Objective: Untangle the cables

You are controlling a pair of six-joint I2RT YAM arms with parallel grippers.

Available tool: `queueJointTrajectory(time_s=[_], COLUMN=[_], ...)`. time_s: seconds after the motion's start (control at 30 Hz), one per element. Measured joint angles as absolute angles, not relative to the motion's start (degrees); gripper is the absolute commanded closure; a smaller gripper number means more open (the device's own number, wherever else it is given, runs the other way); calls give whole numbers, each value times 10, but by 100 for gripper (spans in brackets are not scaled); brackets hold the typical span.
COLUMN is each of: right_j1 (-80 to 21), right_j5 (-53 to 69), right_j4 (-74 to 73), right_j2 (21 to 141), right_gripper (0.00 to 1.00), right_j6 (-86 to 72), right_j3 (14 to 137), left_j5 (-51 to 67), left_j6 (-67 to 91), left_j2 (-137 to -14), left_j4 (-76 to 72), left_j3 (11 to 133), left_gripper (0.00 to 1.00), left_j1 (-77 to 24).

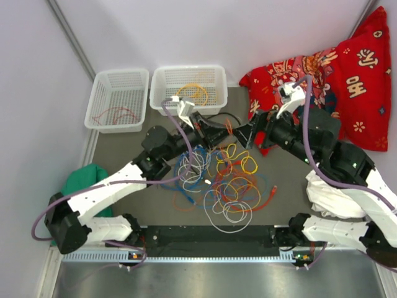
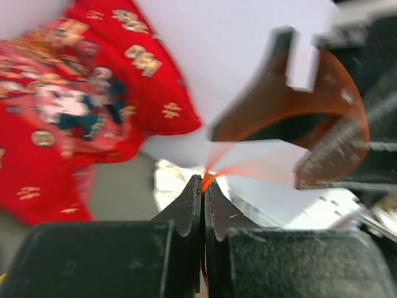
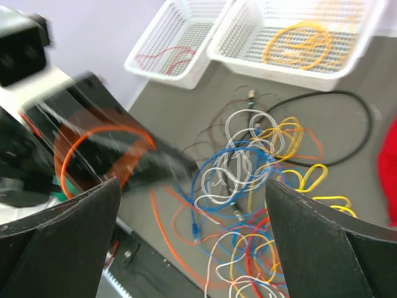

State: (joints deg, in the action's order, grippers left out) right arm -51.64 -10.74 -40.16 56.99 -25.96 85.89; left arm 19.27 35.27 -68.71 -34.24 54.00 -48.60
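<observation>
The cables (image 1: 224, 181) lie in a loose tangle of yellow, orange, red, blue and white loops on the grey mat between the arms. A thin orange cable (image 2: 248, 166) is lifted above the far edge of that tangle. My left gripper (image 2: 203, 180) is shut on it, and the cable's loop (image 3: 68, 143) hangs blurred around the gripper's black jaws. My right gripper (image 3: 192, 183) stands wide open with nothing between its fingers, just right of the left gripper (image 1: 231, 134) and nearly tip to tip with it. Below the open fingers lie blue and white cables (image 3: 236, 161).
At the back stand two white baskets: the left basket (image 1: 99, 102) holds a red cable, the right basket (image 1: 160, 84) an orange-yellow coil. A red patterned cloth (image 1: 347, 68) lies back right, a white cloth (image 1: 329, 195) under the right arm, a green cloth (image 1: 80, 180) at the left.
</observation>
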Motion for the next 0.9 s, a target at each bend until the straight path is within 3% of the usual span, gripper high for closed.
queueJointTrajectory(time_s=[0.1, 0.37, 0.67, 0.9], right_j1=[-516, -516, -516, -516], right_j5=[-143, -211, -241, -229], right_j4=[-402, -402, -386, -385], right_j2=[547, 472, 462, 501], right_gripper=[1, 1, 1, 1], right_j6=[-260, -260, -255, -249], right_j3=[839, 746, 691, 682], left_j5=[164, 98, -11, -118], left_j6=[342, 352, 228, 147], left_j2=[-681, -714, -820, -919], left_j4=[-254, -64, -13, -13], left_j3=[588, 728, 956, 1033], left_gripper=[100, 100, 100, 100], left_j1=[-439, -188, -140, -90])
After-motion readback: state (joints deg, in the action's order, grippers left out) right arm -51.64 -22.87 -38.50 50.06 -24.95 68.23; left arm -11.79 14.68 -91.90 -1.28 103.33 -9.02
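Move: The left white basket, where I am taking the orange cable already pinched in my left fingers, lies about 28 cm ahead, 36 cm left and 36 cm below them. The right basket is some 31 cm ahead, 11 cm left and equally low; the cable tangle is about 2 cm ahead, 1 cm right and 39 cm down. From my empty, open right hand, the tangle is roughly 3 cm ahead, 1 cm left and 41 cm down, and the black cable 20 cm ahead, straight in line, just as low. Keeping my pinch on the orange cable, I swing my left hand forward and left together, about 30 cm each way, past the right basket towards the left one. I climb some 10 cm, mostly in the second half, while turning the fingers about 75 degrees counter-clockwise to point forward. My right hand, still wide open, shifts right and sinks about 9 cm towards the tangle. ##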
